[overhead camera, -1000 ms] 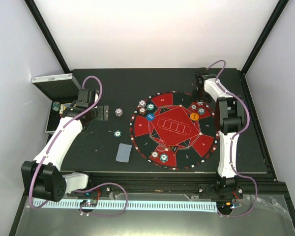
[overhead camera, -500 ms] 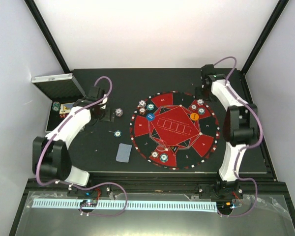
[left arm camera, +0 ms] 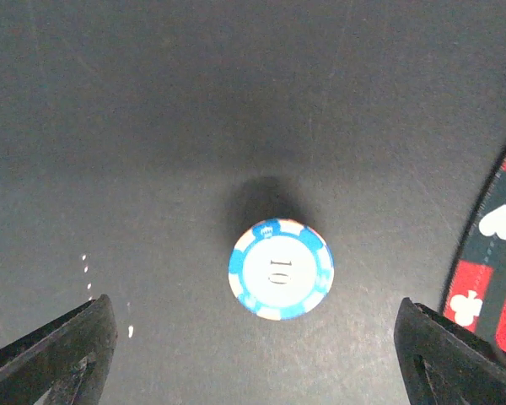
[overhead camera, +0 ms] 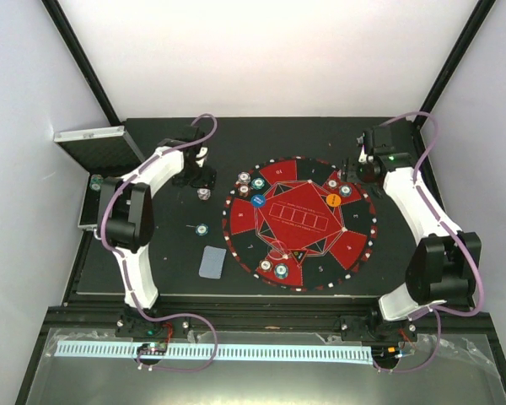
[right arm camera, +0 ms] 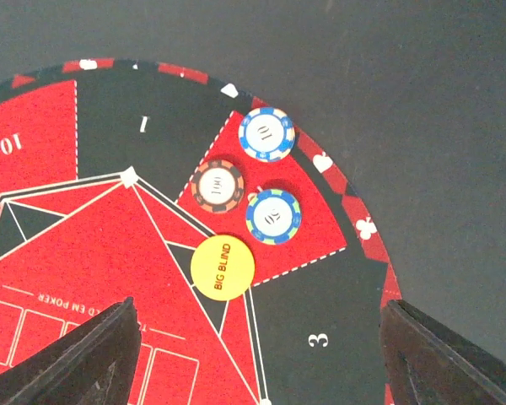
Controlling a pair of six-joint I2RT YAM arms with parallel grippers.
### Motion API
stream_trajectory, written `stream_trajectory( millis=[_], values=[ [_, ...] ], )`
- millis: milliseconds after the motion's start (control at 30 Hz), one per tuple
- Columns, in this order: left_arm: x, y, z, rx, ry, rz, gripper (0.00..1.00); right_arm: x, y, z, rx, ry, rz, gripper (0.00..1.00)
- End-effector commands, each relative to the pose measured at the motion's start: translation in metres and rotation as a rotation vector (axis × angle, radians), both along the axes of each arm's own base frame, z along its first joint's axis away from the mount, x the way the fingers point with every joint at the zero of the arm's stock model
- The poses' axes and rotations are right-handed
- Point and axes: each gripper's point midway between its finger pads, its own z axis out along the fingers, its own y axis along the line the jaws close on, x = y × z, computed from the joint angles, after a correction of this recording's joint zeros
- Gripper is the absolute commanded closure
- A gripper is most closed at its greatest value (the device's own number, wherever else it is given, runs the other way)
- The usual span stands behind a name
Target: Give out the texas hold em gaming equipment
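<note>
A blue-and-white poker chip stack (left arm camera: 281, 269) marked 10 stands on the black table just left of the mat; the same stack (overhead camera: 204, 194) shows from above. My left gripper (left arm camera: 257, 363) hovers over it, open, with a finger far out on each side and nothing between them. My right gripper (right arm camera: 261, 359) is open above the mat's far right sector. There lie a blue chip stack (right arm camera: 266, 133), an orange-black one (right arm camera: 218, 186), a blue-green one (right arm camera: 273, 216) and the yellow BIG BLIND button (right arm camera: 223, 267). Both grippers, left (overhead camera: 201, 181) and right (overhead camera: 352, 171), hold nothing.
The round red-and-black mat (overhead camera: 320, 245) carries more chip stacks at its left (overhead camera: 258, 183) and near edge (overhead camera: 282, 269), plus a blue button (overhead camera: 256, 201). A lone teal chip (overhead camera: 201, 229) and grey-blue cards (overhead camera: 212, 261) lie left of it. The silver case (overhead camera: 88, 137) stands open at far left.
My left arm has swung away from the case, right and farther back, and now hangs over the loose chip stack. The right arm's elbow has swung out right and towards the near edge.
</note>
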Motion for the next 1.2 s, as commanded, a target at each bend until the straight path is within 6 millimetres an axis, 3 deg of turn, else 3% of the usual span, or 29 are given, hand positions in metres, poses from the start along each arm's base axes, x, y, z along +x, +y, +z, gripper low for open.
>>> stream_trajectory(
  millis=[0, 500, 767, 1167],
  values=[
    [0.005, 0.0, -0.005, 0.018, 0.043, 0.01, 0.09, 0.0, 0.001, 0.004, 0.018, -0.03, 0.011, 0.21],
    [0.002, -0.003, -0.044, 0.033, 0.122, -0.024, 0.17, 0.005, 0.009, -0.003, 0.051, -0.013, 0.028, 0.2],
    [-0.001, -0.01, -0.051, 0.05, 0.131, -0.06, 0.19, 0.005, 0.008, -0.006, 0.048, -0.005, 0.025, 0.2],
    [-0.002, -0.005, -0.065, 0.096, 0.16, -0.063, 0.32, 0.004, 0.007, -0.007, 0.045, -0.002, 0.021, 0.2]
  ],
)
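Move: The chip stack that the left hand is after lies almost straight below it, about 7 cm down, 1 cm back and 1 cm to its right. From the stack, the lone teal chip is some 11 cm back and 1 cm left, and the blue blind button 16 cm right and 2 cm back. The right hand has the stack some 40 cm to its left, 5 cm back and 17 cm below. The left hand sinks about 6 cm onto the chip stack, straightening downward, its fingers partly closing around the stack. ##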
